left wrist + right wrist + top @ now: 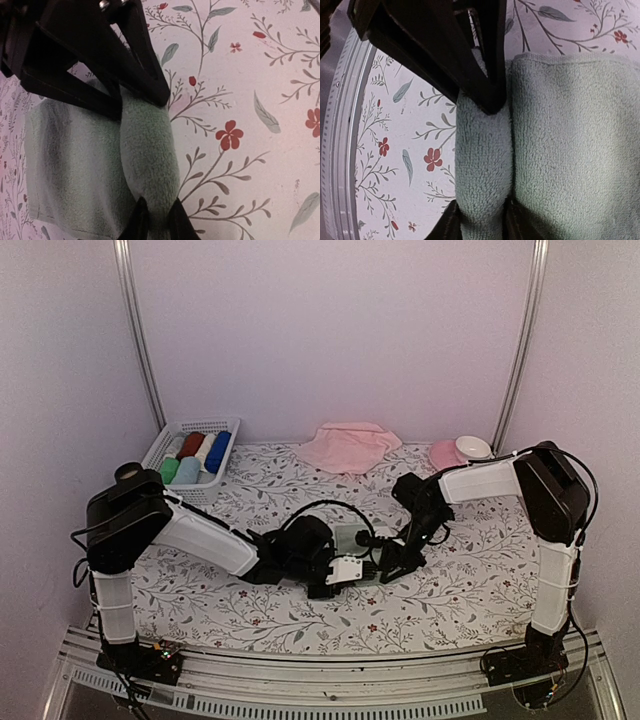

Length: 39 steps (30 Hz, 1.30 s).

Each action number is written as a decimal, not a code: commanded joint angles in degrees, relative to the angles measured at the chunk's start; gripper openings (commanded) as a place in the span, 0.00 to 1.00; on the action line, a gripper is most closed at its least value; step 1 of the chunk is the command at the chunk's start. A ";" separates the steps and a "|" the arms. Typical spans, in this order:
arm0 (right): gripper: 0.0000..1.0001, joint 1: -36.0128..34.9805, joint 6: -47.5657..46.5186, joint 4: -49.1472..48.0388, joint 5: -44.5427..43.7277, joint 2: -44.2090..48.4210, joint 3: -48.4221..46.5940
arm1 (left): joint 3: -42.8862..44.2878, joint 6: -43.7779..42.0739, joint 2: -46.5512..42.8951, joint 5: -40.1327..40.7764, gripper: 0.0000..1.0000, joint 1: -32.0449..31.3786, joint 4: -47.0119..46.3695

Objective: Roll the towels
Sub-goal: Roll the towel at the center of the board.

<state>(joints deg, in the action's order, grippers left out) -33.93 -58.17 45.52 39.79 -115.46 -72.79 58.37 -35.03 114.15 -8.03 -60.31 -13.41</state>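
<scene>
The pale mint green towel (352, 537) lies on the flowered tablecloth between my two grippers. One edge is rolled into a thick tube (150, 145), and the remainder lies flat (70, 165) beside it. My left gripper (156, 214) is shut on one end of the tube, one finger on each side. At the opposite end my right gripper (482, 220) is opening around the same roll (482, 160), with the flat part (570, 140) to its right. In the top view the left gripper (345, 570) and right gripper (390, 562) face each other. The pale pink towel (348, 445) lies crumpled at the back.
A white basket (222, 462) at the back left holds several rolled cloths. A pink saucer (443, 454) with a white cup (473, 447) stands at the back right. The table's metal front rail (340, 150) runs close to the roll.
</scene>
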 commanded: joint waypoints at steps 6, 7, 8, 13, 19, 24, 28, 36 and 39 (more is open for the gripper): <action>0.46 1.46 -0.57 -5.67 -3.63 10.57 4.77 | 0.91 8.06 0.19 -8.76 0.00 2.89 7.14; 0.48 1.68 -0.75 -6.38 -3.87 12.11 5.59 | 0.95 9.02 0.20 -9.91 0.00 3.48 7.38; 0.49 1.83 -1.28 -6.92 -3.78 14.03 6.71 | 1.14 9.89 0.31 -11.51 0.00 4.12 7.73; 0.54 2.01 -4.68 -9.75 -2.61 19.37 11.14 | 5.02 13.57 2.41 -18.22 0.01 7.27 11.99; 0.57 0.96 -9.01 -10.46 -1.61 22.05 14.10 | 8.84 16.78 5.40 -24.25 0.02 10.48 15.59; 0.57 -2.32 -8.53 -13.07 -5.82 20.26 15.10 | 12.19 17.58 7.74 -27.14 0.03 11.57 18.91; 0.57 -3.86 -6.17 -16.58 -8.92 18.41 15.77 | 14.06 17.27 8.99 -28.31 0.04 12.03 21.28; 0.56 -6.73 -4.43 -19.97 -14.86 14.74 16.37 | 15.54 17.80 9.84 -29.57 0.06 12.74 22.73; 0.56 -6.88 -3.10 -21.79 -17.04 14.16 16.53 | 15.46 17.80 9.93 -30.17 0.06 12.86 22.77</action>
<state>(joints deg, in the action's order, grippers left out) -40.23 -63.53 27.03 26.79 -99.98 -56.93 73.80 -17.69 122.17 -37.78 -48.47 5.67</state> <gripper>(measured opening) 0.565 0.084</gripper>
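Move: Both hands are on the near-edge roll of the green towel: its middle lies about 5 cm to the right of the left hand and 5 cm to the left of the right hand, at fingertip height. The towel's flat part centres roughly 8 cm ahead of that roll. Far out, the pink towel lies some 38 cm ahead of the right hand and 7 cm to its left. Left, still pinching, rolls its end forward 35 degrees; right opens, lifts 6 cm, tips forward, lowers astride the roll. ##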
